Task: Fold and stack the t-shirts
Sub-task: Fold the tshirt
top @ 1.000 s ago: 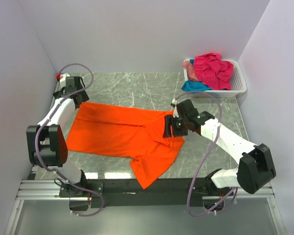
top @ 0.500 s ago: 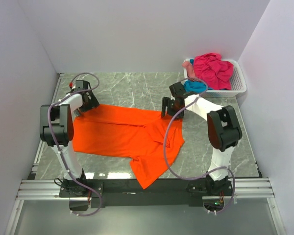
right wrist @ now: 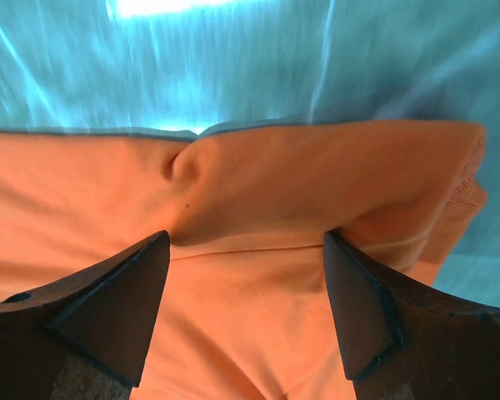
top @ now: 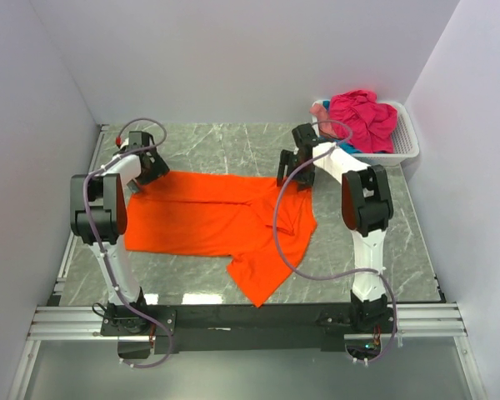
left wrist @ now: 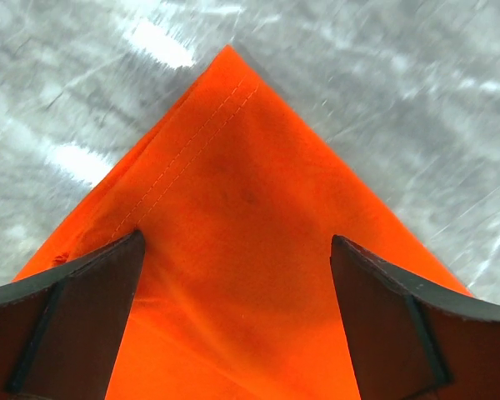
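A large orange t-shirt (top: 204,218) lies spread across the marble table, one part trailing toward the near edge. My left gripper (top: 147,170) hovers open over the shirt's far left corner. In the left wrist view that pointed hemmed corner (left wrist: 233,183) lies flat between the wide fingers of the gripper (left wrist: 237,321). My right gripper (top: 293,171) stands open at the shirt's far right edge. Its wrist view shows a rolled fold of orange cloth (right wrist: 317,171) just beyond the gripper (right wrist: 246,312). Magenta (top: 362,118) and pale pink (top: 318,109) t-shirts sit bunched in the basket.
A white slatted basket (top: 407,140) stands at the back right corner. White walls close in the table at the back and on both sides. Bare marble (top: 225,150) shows behind the orange shirt, and the arms' cables loop over the cloth.
Both arms swung to the shirt's far edge; the right one left the shirt's right middle and its jaws widened. The shirt now lies flatter and a little farther back.
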Motion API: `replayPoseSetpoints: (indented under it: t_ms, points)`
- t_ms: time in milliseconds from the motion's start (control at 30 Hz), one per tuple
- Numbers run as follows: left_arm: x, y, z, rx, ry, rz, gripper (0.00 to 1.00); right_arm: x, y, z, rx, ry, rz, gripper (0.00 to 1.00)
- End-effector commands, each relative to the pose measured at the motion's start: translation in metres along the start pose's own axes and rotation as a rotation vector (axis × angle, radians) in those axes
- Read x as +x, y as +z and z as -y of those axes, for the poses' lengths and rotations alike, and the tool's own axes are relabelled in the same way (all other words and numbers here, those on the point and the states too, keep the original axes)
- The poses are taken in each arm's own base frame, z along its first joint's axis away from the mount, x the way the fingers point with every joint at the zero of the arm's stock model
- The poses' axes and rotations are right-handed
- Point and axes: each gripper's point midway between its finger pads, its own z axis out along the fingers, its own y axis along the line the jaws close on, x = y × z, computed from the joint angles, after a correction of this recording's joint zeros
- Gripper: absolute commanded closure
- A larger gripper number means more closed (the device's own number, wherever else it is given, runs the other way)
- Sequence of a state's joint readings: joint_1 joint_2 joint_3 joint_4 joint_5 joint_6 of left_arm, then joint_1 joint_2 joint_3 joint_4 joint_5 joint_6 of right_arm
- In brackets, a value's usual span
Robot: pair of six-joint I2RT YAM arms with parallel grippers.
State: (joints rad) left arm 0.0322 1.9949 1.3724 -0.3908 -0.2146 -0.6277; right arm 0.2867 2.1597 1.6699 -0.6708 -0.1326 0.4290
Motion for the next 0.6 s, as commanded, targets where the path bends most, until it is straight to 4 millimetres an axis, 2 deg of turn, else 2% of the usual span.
replayPoseSetpoints:
  t_ms: [0,33,67,100,167,200,267,300,333,367,433,467,500,533,567]
  points:
    - [0.012,0.014,0.01,0.014,-0.061,-0.072,0.01,-0.012,0.016,0.02,0.057,-0.008,-0.028,0.19]
    - [0.01,0.015,0.01,0.013,-0.066,-0.073,0.01,-0.024,0.018,0.015,0.048,-0.026,-0.011,0.19]
    - [0.001,0.015,0.014,0.013,-0.07,-0.054,0.01,-0.027,0.018,0.016,0.053,-0.028,-0.015,0.19]
    - [0.003,0.017,0.012,-0.005,-0.071,-0.067,0.01,-0.043,0.014,0.008,0.036,-0.043,0.019,0.19]
    - [-0.004,0.015,0.012,-0.024,-0.074,-0.055,0.01,-0.049,0.013,0.007,0.035,-0.053,0.02,0.2]
    - [-0.016,0.01,0.011,-0.042,-0.08,-0.023,0.01,-0.055,0.009,0.002,0.023,-0.068,0.033,0.2]
    - [-0.026,-0.001,0.007,-0.066,-0.09,0.003,0.01,-0.071,-0.011,-0.009,-0.008,-0.086,0.094,0.2]
    - [-0.038,-0.014,0.004,-0.072,-0.105,0.042,0.01,-0.075,-0.019,-0.013,-0.02,-0.092,0.115,0.2]
    - [-0.041,-0.022,0.0,-0.085,-0.124,0.051,0.01,-0.08,-0.036,-0.02,-0.049,-0.095,0.152,0.2]
    - [-0.048,-0.039,-0.004,-0.08,-0.145,0.078,0.01,-0.081,-0.044,-0.024,-0.065,-0.098,0.169,0.19]
    - [-0.052,-0.056,-0.018,-0.107,-0.207,0.112,0.01,-0.073,-0.07,-0.032,-0.111,-0.103,0.198,0.18]
    - [-0.046,-0.072,-0.031,-0.127,-0.233,0.123,0.01,-0.073,-0.078,-0.038,-0.13,-0.112,0.228,0.16]
    - [-0.043,-0.079,-0.045,-0.157,-0.266,0.121,0.01,-0.056,-0.075,-0.036,-0.125,-0.117,0.206,0.15]
    - [-0.04,-0.085,-0.059,-0.198,-0.345,0.132,0.01,-0.06,-0.099,-0.042,-0.144,-0.124,0.275,0.14]
    - [-0.022,-0.086,-0.075,-0.239,-0.374,0.098,0.01,-0.055,-0.104,-0.042,-0.144,-0.125,0.292,0.14]
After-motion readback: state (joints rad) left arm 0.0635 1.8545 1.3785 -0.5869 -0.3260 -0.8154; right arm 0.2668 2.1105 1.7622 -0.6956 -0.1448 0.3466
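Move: Both open grippers are already down on the orange t-shirt near its far corners: the far left corner lies about 4 cm ahead and 5 cm left of the left hand, the far right corner some 4 cm ahead and 7 cm right of the right hand, both at fingertip height. The shirt's middle is roughly 14 cm back from either hand, about 22 cm inward. The laundry basket stands about 14 cm ahead and 22 cm right of the right hand. With fingers spread and still resting on the cloth, both hands push the t-shirt's far edge outward along the table, the right one about 5 cm forward and the left only 2 or 3 cm. Then both turn back and come up off the cloth by roughly 5 cm, the left drawing farther back and a little left while turning about 15 degrees counter-clockwise, the right backing off less with its fingertips tipping slightly outward, both grippers staying open. ##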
